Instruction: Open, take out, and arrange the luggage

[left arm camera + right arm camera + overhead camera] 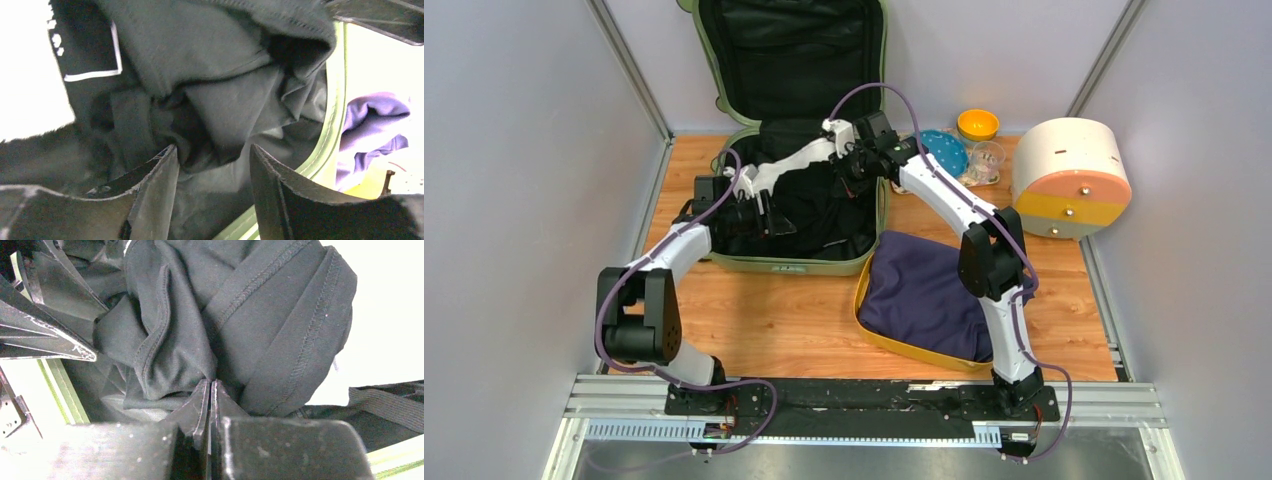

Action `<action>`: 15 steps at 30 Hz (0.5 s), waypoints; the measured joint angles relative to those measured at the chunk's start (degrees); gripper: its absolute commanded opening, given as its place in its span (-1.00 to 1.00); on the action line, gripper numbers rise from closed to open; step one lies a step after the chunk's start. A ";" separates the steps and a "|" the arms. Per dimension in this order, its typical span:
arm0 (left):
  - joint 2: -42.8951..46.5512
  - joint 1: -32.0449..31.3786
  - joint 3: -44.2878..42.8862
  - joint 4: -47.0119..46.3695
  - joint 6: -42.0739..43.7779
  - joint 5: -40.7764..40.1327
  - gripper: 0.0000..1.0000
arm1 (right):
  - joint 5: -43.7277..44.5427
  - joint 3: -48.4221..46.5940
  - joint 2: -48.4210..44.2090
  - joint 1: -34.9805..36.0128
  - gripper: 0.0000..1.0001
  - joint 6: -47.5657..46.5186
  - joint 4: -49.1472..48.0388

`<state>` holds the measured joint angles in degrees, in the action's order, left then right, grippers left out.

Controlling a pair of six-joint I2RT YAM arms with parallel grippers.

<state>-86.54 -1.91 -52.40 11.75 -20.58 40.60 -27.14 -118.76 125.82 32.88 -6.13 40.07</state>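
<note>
The sage-green luggage (804, 266) lies open on the table, its lid (789, 50) leaning against the back wall. A crumpled black garment (824, 215) fills the lower shell. My left gripper (762, 212) hangs over the garment's left part. In the left wrist view it (212, 150) stands open with a fold of the black garment (220, 100) between its fingers, by the green rim (332, 125). My right gripper (849, 168) reaches in from the right. Its jaws (212, 382) are shut, with the black garment (200, 320) bunched and pinched at their tips.
A yellow tray (894, 340) holding a dark purple cloth (924, 290) sits right of the suitcase. A round cream-and-orange drawer box (1069, 175) stands at the back right. A blue dotted object (944, 150), an orange bowl (977, 124) and a clear cup (986, 160) stand behind.
</note>
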 measured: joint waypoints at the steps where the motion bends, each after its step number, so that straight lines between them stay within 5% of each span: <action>1: -0.28 -0.46 0.07 -1.44 -1.05 0.09 -0.04 | -0.02 0.17 0.00 -0.17 -1.00 0.09 -0.13; 3: -1.20 -1.25 0.04 -4.59 -3.10 0.39 -0.34 | -0.07 0.70 0.00 -0.37 -1.00 0.13 -0.39; 4: -2.05 -1.57 -0.28 -6.36 -4.26 0.63 -0.77 | -0.11 1.05 0.00 -0.44 -1.00 0.22 -0.39; 6: -3.80 -2.21 -1.31 -9.07 -6.32 0.87 -1.00 | -0.20 1.64 0.00 -0.59 -1.00 0.37 -0.33; 9: -6.21 -3.15 -3.89 -11.78 -8.17 0.96 -1.00 | -0.46 1.70 0.00 -0.94 -0.86 0.98 -0.37; 11: -7.82 -4.26 -6.71 -12.94 -8.68 1.14 -1.00 | -0.83 1.70 0.00 -1.20 -0.51 1.66 -0.46; 12: -8.55 -4.96 -8.24 -13.25 -8.74 1.33 -1.00 | -1.01 1.70 0.00 -1.36 -0.11 2.16 -0.44; 15: -10.58 -7.37 -12.46 -14.49 -8.72 1.75 -1.00 | -2.27 1.73 -0.07 -2.60 0.29 3.63 -0.55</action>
<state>-97.12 -9.28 -64.86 -2.74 -29.30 42.35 -29.41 -117.03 125.75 30.28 -2.50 39.53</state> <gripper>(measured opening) 0.010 0.479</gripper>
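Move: Just ahead of my open left fingers, about 3 cm forward and 2 cm right at their height, is a loose fold of the black garment. The white garment lies roughly 12 cm ahead, 1 cm right and 5 cm lower; the suitcase's near rim is some 8 cm back, straight behind and about 3 cm lower. From my right hand, already shut on the same garment, that fold is about 4 cm back, 10 cm left and 2 cm lower. I close my left fingers on the black fold while easing forward and right, then carry the pinched cloth on towards my right hand and up, ending about 6 cm forward, 6 cm right and 5 cm higher, the fingers tipping up some 10 degrees. My right hand nearly holds its place, edging slightly right, and at the end opens about halfway to let go of its part. ##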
